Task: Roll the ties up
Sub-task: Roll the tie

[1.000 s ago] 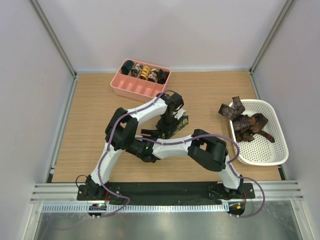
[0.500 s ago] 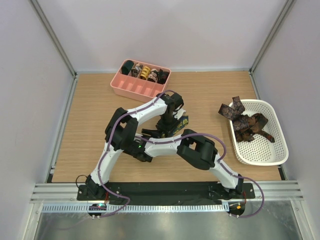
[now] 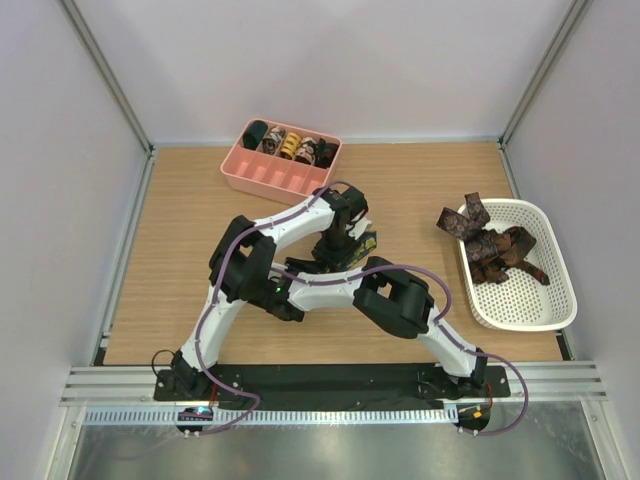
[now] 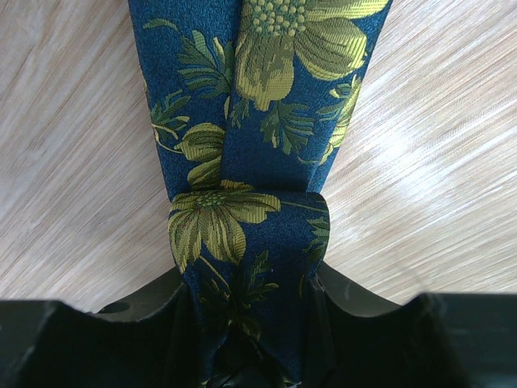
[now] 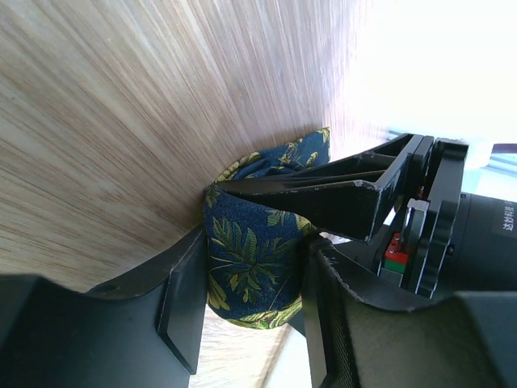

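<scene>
A navy tie (image 4: 266,97) with yellow-green flower print lies on the wood, one end rolled into a small coil (image 4: 242,234). My left gripper (image 4: 249,276) is shut on that coil from above, and the flat tail runs away from it. From the side, my right gripper (image 5: 254,242) has a finger pressed on each face of the same coil (image 5: 250,267). In the top view both grippers, left (image 3: 338,248) and right (image 3: 318,265), meet mid-table at the navy tie (image 3: 363,243). More ties (image 3: 492,248), brown and dark patterned, lie piled in the white basket.
A pink divided tray (image 3: 270,182) at the back holds several rolled ties (image 3: 290,146). The white basket (image 3: 520,318) stands at the right edge. Both forearms cross over the table's middle. Grey walls close in the left, right and back.
My right gripper's jaws have narrowed onto the coil, and the right arm's elbow has shifted left. The left gripper has held still on the tie.
</scene>
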Robot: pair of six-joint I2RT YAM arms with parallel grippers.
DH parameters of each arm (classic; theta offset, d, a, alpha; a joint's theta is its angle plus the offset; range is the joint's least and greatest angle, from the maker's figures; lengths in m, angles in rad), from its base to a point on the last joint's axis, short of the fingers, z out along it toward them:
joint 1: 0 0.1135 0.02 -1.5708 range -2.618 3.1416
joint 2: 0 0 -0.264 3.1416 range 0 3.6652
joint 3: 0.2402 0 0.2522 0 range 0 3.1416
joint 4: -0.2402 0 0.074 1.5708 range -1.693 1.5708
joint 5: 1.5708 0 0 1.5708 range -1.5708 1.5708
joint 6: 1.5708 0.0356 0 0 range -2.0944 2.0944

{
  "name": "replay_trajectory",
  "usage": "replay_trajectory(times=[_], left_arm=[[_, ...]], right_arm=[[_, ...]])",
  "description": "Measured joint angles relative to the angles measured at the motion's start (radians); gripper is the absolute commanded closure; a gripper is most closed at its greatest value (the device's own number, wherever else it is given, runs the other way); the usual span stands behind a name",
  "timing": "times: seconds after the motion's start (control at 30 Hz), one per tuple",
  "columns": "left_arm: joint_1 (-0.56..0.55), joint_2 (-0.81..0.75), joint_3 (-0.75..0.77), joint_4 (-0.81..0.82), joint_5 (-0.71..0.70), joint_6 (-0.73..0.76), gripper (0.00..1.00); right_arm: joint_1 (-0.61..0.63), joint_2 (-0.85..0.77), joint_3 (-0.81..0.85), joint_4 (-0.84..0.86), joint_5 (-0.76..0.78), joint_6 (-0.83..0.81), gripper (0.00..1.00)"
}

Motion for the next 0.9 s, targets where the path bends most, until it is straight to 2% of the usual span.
replay_trajectory(times=[0.33,0.43,0.57,0.6,0.73,0.9], left_arm=[[-0.005,-0.001,0.004,-0.013,-0.013,-0.004,0.43],[-0.007,-0.001,0.005,-0.018,-0.014,-0.005,0.3],[-0.009,-0.001,0.008,-0.024,-0.018,-0.007,0.29],[-0.009,-0.001,0.01,-0.025,-0.022,-0.007,0.24],[-0.009,-0.001,0.013,-0.027,-0.034,-0.003,0.16],[-0.009,-0.006,0.014,-0.006,-0.042,0.008,0.11]], right_arm=[[-0.006,0.0,0.004,-0.04,-0.011,0.059,0.76],[-0.014,0.0,0.004,-0.054,-0.015,0.072,0.77],[-0.016,0.0,0.003,-0.061,-0.018,0.079,0.77],[-0.016,0.0,0.003,-0.061,-0.019,0.079,0.77],[-0.015,0.0,0.003,-0.061,-0.022,0.078,0.77],[-0.014,-0.008,0.003,-0.061,-0.034,0.076,0.77]])
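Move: The rolled part of the tie sits right between the left hand's downward-pointing fingers, and also in the right hand's low, forward-reaching grip, so it lies level with both hand points. From the left hand, the flat tail still to be rolled is centred about 4 cm ahead and 6 cm to the right, a couple of centimetres lower. The pink box stands roughly 22 cm ahead and 12 cm to the left. Already pinched by both hands, the roll is let go by the left: its fingers spread from under half to nearly wide open off the roll's two ends, the hand staying almost in place, fingers down. The right keeps its pinch across the round sides and eases about 1 cm to its right, then holds still. ##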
